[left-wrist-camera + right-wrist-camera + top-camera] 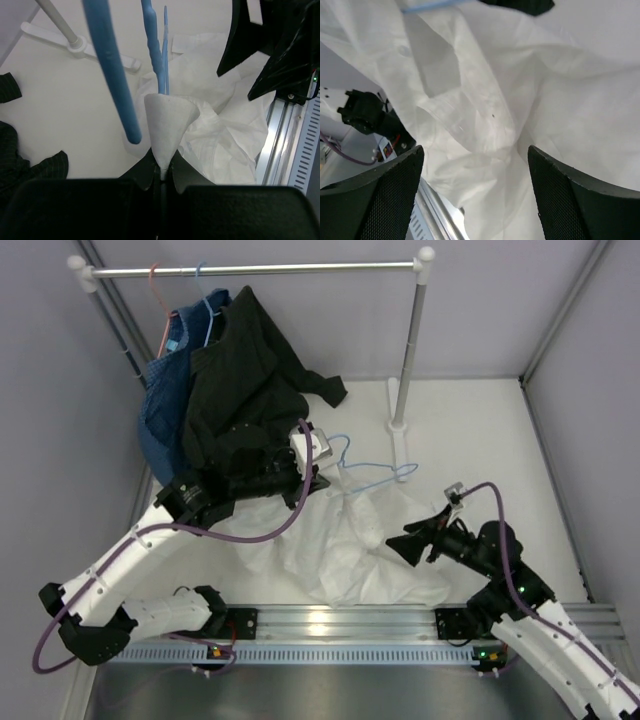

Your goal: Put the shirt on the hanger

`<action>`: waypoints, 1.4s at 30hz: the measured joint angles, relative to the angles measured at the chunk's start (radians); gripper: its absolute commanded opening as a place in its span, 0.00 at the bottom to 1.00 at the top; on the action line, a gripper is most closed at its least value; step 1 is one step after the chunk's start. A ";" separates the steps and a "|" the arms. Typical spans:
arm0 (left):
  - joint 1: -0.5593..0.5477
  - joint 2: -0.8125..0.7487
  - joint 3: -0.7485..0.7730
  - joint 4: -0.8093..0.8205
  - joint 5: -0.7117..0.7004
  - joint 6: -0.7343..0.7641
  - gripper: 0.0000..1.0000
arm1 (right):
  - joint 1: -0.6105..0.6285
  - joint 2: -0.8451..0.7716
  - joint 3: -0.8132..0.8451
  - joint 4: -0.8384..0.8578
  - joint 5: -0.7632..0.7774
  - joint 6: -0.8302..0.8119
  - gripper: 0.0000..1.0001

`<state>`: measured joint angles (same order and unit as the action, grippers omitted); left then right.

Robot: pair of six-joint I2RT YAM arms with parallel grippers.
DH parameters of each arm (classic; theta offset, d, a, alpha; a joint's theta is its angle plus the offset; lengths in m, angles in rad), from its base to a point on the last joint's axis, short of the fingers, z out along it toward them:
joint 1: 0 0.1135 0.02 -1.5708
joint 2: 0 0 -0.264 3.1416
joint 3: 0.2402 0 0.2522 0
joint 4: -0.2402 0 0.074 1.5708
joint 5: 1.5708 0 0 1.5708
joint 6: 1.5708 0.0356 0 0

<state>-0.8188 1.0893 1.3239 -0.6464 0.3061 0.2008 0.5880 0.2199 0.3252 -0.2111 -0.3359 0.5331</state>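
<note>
The white shirt (340,540) lies crumpled on the table between the arms. My left gripper (308,458) is shut on a cone-shaped fold of the shirt (167,125) and holds it raised; the jaws (162,172) pinch its tip. The light-blue hanger (372,468) sticks out right of that gripper, over the shirt's far edge. In the left wrist view its wires (111,65) rise just beyond the pinched fold. My right gripper (397,545) is open at the shirt's right side. In the right wrist view (475,152) its fingers (385,195) straddle wrinkled shirt fabric (485,95) without touching it.
A clothes rack (250,270) stands at the back, its post (410,350) and foot at centre right. A black garment (245,380), a blue denim garment (163,405) and a pink hanger (157,300) hang at its left. An aluminium rail (340,620) runs along the near edge.
</note>
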 measured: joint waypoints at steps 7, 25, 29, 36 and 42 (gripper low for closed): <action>0.002 -0.009 0.000 0.020 0.006 -0.040 0.00 | 0.000 0.302 -0.046 0.186 -0.040 0.013 0.85; 0.002 -0.040 0.000 0.032 0.024 -0.072 0.00 | 0.000 0.426 -0.159 0.567 -0.096 0.047 0.10; 0.002 -0.040 0.000 0.045 0.014 -0.080 0.00 | 0.000 0.390 -0.166 0.554 -0.078 0.050 0.00; 0.002 -0.071 -0.013 0.060 -0.012 -0.098 0.00 | 0.000 0.280 -0.090 0.353 0.127 0.039 0.00; 0.002 -0.154 -0.075 0.070 0.010 -0.092 0.00 | -0.036 0.425 0.148 0.160 0.230 -0.010 0.00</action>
<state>-0.8173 0.9356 1.2488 -0.5762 0.3157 0.1085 0.5518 0.6453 0.4732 -0.0513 -0.1059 0.5228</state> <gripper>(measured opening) 0.056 0.009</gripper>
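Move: The right hand is open over the shirt; the fold it goes for lies about 3 cm ahead, 4 cm to its left and 5 cm below. From the right hand, the hanger's free end is about 9 cm ahead, 2 cm to the right and 9 cm higher, and the gathered shirt in the left fingers some 8 cm ahead, 13 cm to the left and 10 cm above. From the left hand, that same fold is about 6 cm back, 10 cm right and 15 cm down. The right hand dips about 5 cm down while easing forward and left into the loose shirt and shuts its fingers on a fold, then carries the fold forward some 5 cm, up and a little right towards the hanger's free end, turning about 20 degrees clockwise. Meanwhile the left hand keeps its pinch on the gathered shirt with the hanger in it and rises about 3 cm, drifting back and left at the last. ##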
